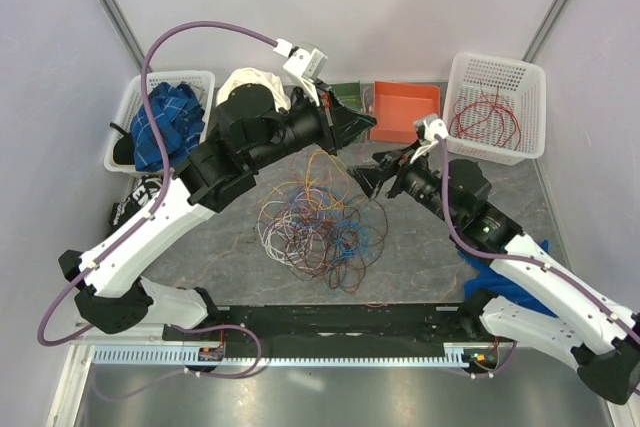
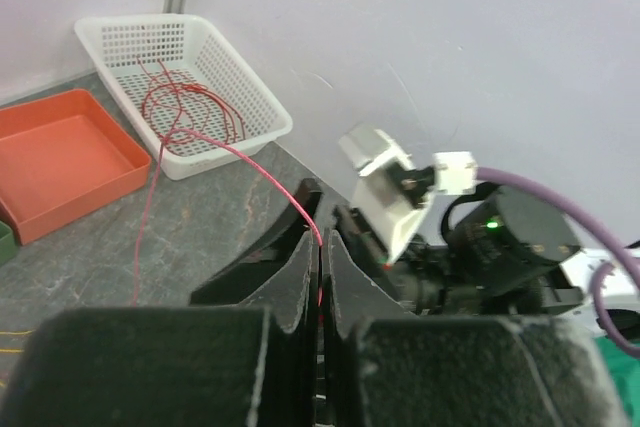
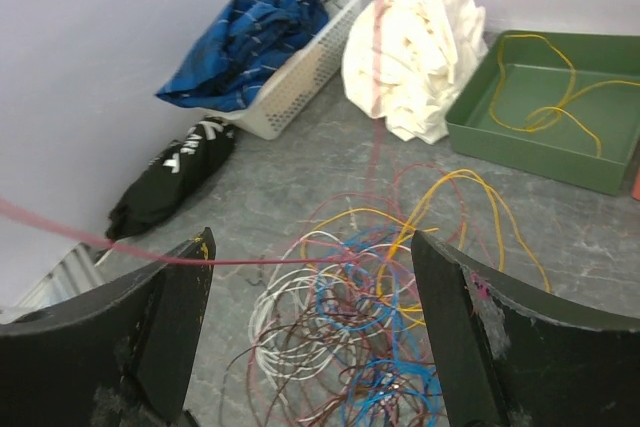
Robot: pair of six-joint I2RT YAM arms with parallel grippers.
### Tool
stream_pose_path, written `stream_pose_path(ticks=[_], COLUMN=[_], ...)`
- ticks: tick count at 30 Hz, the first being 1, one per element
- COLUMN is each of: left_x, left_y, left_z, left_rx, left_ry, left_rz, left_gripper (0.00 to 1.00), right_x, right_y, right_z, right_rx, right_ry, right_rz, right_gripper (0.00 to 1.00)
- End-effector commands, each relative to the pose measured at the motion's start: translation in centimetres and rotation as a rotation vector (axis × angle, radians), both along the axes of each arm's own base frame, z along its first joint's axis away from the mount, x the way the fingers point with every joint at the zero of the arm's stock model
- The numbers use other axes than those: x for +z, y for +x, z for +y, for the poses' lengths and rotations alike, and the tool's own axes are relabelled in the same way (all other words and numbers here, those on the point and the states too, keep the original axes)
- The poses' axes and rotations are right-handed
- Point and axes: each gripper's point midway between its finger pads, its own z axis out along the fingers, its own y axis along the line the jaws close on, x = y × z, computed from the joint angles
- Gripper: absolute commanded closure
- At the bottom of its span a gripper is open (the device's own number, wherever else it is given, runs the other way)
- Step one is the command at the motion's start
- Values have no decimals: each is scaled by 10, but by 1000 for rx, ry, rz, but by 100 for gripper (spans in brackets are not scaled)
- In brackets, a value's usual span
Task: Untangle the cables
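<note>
The cables (image 1: pixel 320 229) lie in a loose tangle of red, orange, blue and white loops on the table's middle. My left gripper (image 1: pixel 368 126) hangs above the tangle's far edge, shut on a thin red cable (image 2: pixel 240 154) pinched between its fingers (image 2: pixel 300 272). That cable arcs up and left, then drops to the table. My right gripper (image 3: pixel 315 242) stands open just right of the tangle (image 3: pixel 365 332). A taut red strand (image 3: pixel 250 260) crosses its left finger (image 3: pixel 175 312) and the gap, gripped by neither finger.
A white basket (image 1: pixel 520 77) at the back right holds red cables. Beside it stand an orange tray (image 1: pixel 403 112) and a green tray (image 3: pixel 590 162) with yellow cables. At the back left are a white cloth (image 1: pixel 248 85), a basket of blue cloth (image 1: pixel 165 127) and a black bag (image 1: pixel 143 194).
</note>
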Motion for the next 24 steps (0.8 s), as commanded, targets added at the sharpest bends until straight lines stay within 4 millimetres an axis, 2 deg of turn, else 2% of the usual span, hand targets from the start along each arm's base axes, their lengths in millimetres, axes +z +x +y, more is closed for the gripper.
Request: stream_pose_path(ticks=[1, 6, 9, 10, 12, 13, 17, 21, 22, 24], left_x=[33, 41, 40, 41, 41, 40, 36, 33, 33, 33], left_y=[-15, -20, -21, -22, -21, -20, -19, -17, -15, -14], left_z=[-4, -6, -6, -4, -2, -1, 4, 6, 7, 11], left_rx=[-74, -106, -109, -109, -98, -90, -68, -51, -40, -25], left_ry=[-93, -115, -113, -114, -113, -110, -105, -100, -97, -95], left_rz=[-6, -3, 0, -7, -11, -13, -13, -17, -21, -30], left_gripper=[98, 98, 98, 98, 98, 98, 98, 98, 98, 98], right_x=[-2, -21, -28, -31, -32, -24, -28, -35, -35, -37], right_y=[26, 47, 57, 59, 59, 58, 53, 48, 47, 45], right_z=[-4, 6, 16, 18, 27, 31, 46, 56, 56, 53], right_rx=[-111, -146, -146, -146, -111, -94, -17, 39, 42, 37], right_ry=[-25, -43, -29, -20, 8, 44, 95, 104, 105, 90], right_rz=[-27, 3, 13, 22, 13, -11, 2, 28, 32, 40], right_gripper=[12, 12, 16, 23, 28, 32, 38, 56, 58, 52])
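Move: The right hand, open and empty, faces the red cable that hangs from the left hand: the part it reaches for is about 5 cm ahead, 5 cm to the left and 5 cm below. The cable tangle on the table is some 7 cm to its left, level with it and about 30 cm down; the green tray is roughly 25 cm ahead, 5 cm left and 30 cm down. From the left hand, that part of the red cable is about 7 cm ahead, 5 cm left and 20 cm below. Forward and down together, about 5.5 cm each, the right hand dips in under the left hand towards the hanging red cable, then sweeps left nearly 5 cm while its fingers close from wide open to a bit under half. The left hand keeps its pinch on the red cable overhead, easing only slightly up and back. ##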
